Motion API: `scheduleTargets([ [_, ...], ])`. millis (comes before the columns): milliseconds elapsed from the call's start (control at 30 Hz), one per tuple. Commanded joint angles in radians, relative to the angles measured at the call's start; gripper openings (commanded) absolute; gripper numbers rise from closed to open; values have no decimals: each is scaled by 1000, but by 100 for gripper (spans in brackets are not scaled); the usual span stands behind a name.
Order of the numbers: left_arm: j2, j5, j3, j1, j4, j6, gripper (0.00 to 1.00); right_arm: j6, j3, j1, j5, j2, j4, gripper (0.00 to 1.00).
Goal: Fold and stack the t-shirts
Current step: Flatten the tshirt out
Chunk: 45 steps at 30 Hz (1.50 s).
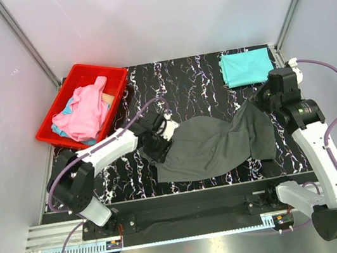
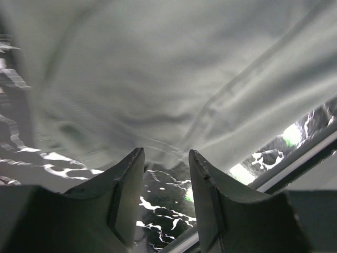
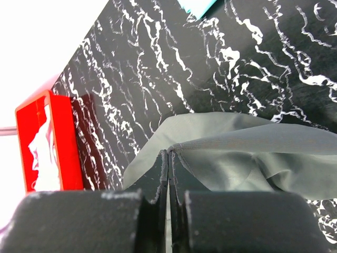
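Note:
A dark charcoal grey t-shirt (image 1: 210, 145) lies spread and rumpled across the middle of the marbled black table (image 1: 186, 78). My left gripper (image 1: 161, 142) is at the shirt's left end, open. In the left wrist view the grey cloth (image 2: 158, 68) lies just beyond the fingertips and only bare table shows between the left gripper's (image 2: 166, 155) jaws. My right gripper (image 1: 259, 100) is shut on the grey shirt's upper right edge. In the right wrist view the right gripper (image 3: 169, 153) pinches a seam of the grey shirt (image 3: 247, 158). A teal t-shirt (image 1: 246, 67) lies folded at the back right.
A red plastic bin (image 1: 98, 67) stands at the back left with a pink t-shirt (image 1: 86, 110) and a bit of light blue cloth in it. The bin (image 3: 66, 142) also shows in the right wrist view. Grey walls enclose the table on three sides.

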Motion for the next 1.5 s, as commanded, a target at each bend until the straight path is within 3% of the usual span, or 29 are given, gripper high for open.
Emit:
scheduleTargets([
  [0,-40,-55,-26,-48,50,55,45,-12,-4,-2,-34,-16,42,0],
  [367,-11,-148,-70,-107,84,65,47,-8,-10,-4,-62,-21,45,0],
  [1000,24,-170,-92,-160,89,62,39,8,-14,-5,-71,-22,42,0],
  [1233,59,-227,-84,-166,82,64,26,9,-13,-5,-71,-28,39,0],
  [1367,41,-294,-72,-173,57,47,0,3,-10,-7,-58,-30,28,0],
  [1467,-5,-317,0,-173,-21,4,0,1,12,-13,-29,-25,-4,0],
])
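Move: The grey t-shirt's left hem, where the left fingers will shut, lies about 2 cm back, 1 cm to the left and 4 cm below the left hand. The shirt's near-left corner is some 6 cm back, 2 cm left and 5 cm down; the red bin stands roughly 22 cm ahead and 23 cm left, about level. From the right hand, which already holds the shirt's far end up, that hem is about 33 cm left, 10 cm back and 25 cm down. Down and slightly back, the half-open left hand sinks about 4 cm onto the t-shirt's left hem, slowly after a first quick dip, while its fingers swing some 15 degrees to the left, nearer to upright. Late on they shut and pinch the cloth by the hem. The right hand stays up with its grip closed on the shirt's other end, easing only about 1 cm left. ##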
